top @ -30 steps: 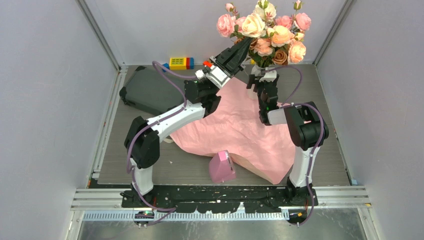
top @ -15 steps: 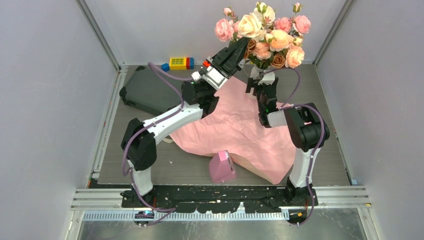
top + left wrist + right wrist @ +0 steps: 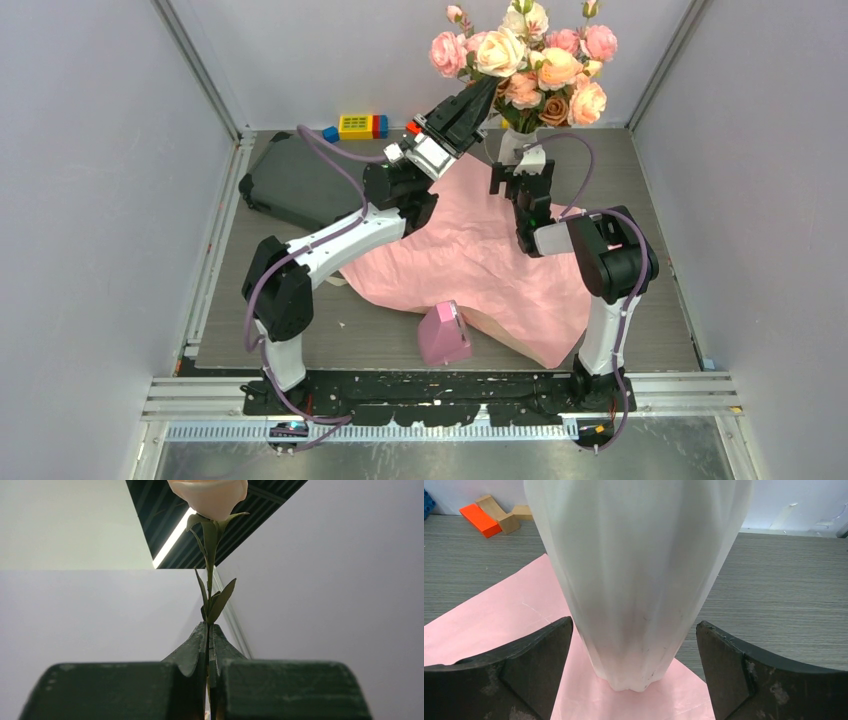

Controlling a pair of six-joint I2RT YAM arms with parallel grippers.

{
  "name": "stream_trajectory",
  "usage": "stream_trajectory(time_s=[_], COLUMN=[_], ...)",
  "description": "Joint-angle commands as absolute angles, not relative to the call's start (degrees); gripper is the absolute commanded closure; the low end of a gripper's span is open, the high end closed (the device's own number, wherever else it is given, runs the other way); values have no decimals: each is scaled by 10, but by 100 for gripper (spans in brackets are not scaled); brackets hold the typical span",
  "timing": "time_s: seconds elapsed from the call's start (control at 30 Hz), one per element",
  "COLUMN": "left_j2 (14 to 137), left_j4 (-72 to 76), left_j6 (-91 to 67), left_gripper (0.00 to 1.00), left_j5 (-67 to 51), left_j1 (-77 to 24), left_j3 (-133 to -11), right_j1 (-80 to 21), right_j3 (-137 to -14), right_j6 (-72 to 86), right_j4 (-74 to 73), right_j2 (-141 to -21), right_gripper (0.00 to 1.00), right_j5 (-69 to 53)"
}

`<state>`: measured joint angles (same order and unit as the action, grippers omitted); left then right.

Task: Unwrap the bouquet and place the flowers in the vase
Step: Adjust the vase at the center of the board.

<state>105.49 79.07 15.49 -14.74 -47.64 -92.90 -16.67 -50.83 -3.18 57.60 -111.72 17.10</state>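
Observation:
The white ribbed vase (image 3: 512, 143) stands at the back on the corner of the spread pink wrapping paper (image 3: 480, 250) of the bouquet. Pink, cream and peach flowers (image 3: 540, 60) rise from its neck. My right gripper (image 3: 634, 625) is open, one finger on each side of the vase's (image 3: 639, 575) lower body, with gaps to both. My left gripper (image 3: 470, 108) points up at the blooms and is shut on a thin green flower stem (image 3: 209, 585), topped by a cream rose (image 3: 207, 495). That stem's lower end is hidden.
A small pink wedge (image 3: 443, 333) sits at the paper's near edge. A dark grey case (image 3: 295, 180) lies at the back left, with toy blocks (image 3: 358, 126) behind it. Orange and wooden blocks (image 3: 486, 516) lie on the table left of the vase.
The right gripper's fingers have spread wider away from the vase. The flower heads have shifted slightly up and left, and the left gripper has edged back a little, still shut on the stem.

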Motion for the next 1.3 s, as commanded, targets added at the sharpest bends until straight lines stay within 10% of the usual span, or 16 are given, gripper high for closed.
stream_trajectory(time_s=[0.0, 0.83, 1.27], left_j2=[1026, 944, 773], left_j4=[820, 805, 609], left_j6=[169, 156, 45], left_gripper=[100, 100, 100], left_j5=[-141, -90, 14], left_j1=[-479, -482, -490], left_j3=[-927, -815, -647], right_j1=[-171, -188, -192], right_j3=[-506, -381, -397], right_j6=[-39, -23, 193], right_j4=[605, 614, 178], right_j2=[-1099, -958, -680], right_gripper=[1, 1, 2], right_j5=[183, 211, 173])
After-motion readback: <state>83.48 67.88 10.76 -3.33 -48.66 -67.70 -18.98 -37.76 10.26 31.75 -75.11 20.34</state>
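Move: The vase stands upright between the right hand's wide-open fingers, its middle about 3 cm ahead, hardly off centre and some 3 cm higher. Its flower bunch spreads roughly 28 cm above that hand and 5 cm ahead; the pink paper's middle lies about 12 cm back, 11 cm left and 8 cm below it. From the left hand, which holds a cream rose high up, the vase is roughly 25 cm ahead, 16 cm right and 45 cm below. The vase is left free as the right hand, fingers still wide open, backs straight off it, dipping slightly at first, then rising quickly as it goes: about 11 cm back and 8 cm up, with a slight roll near the end. The left hand keeps its pinch on the rose's stem and, mostly late, moves roughly 5 cm left and 4 cm down, tipping some 20 degrees forward and swinging the bloom off the bunch to its left. ##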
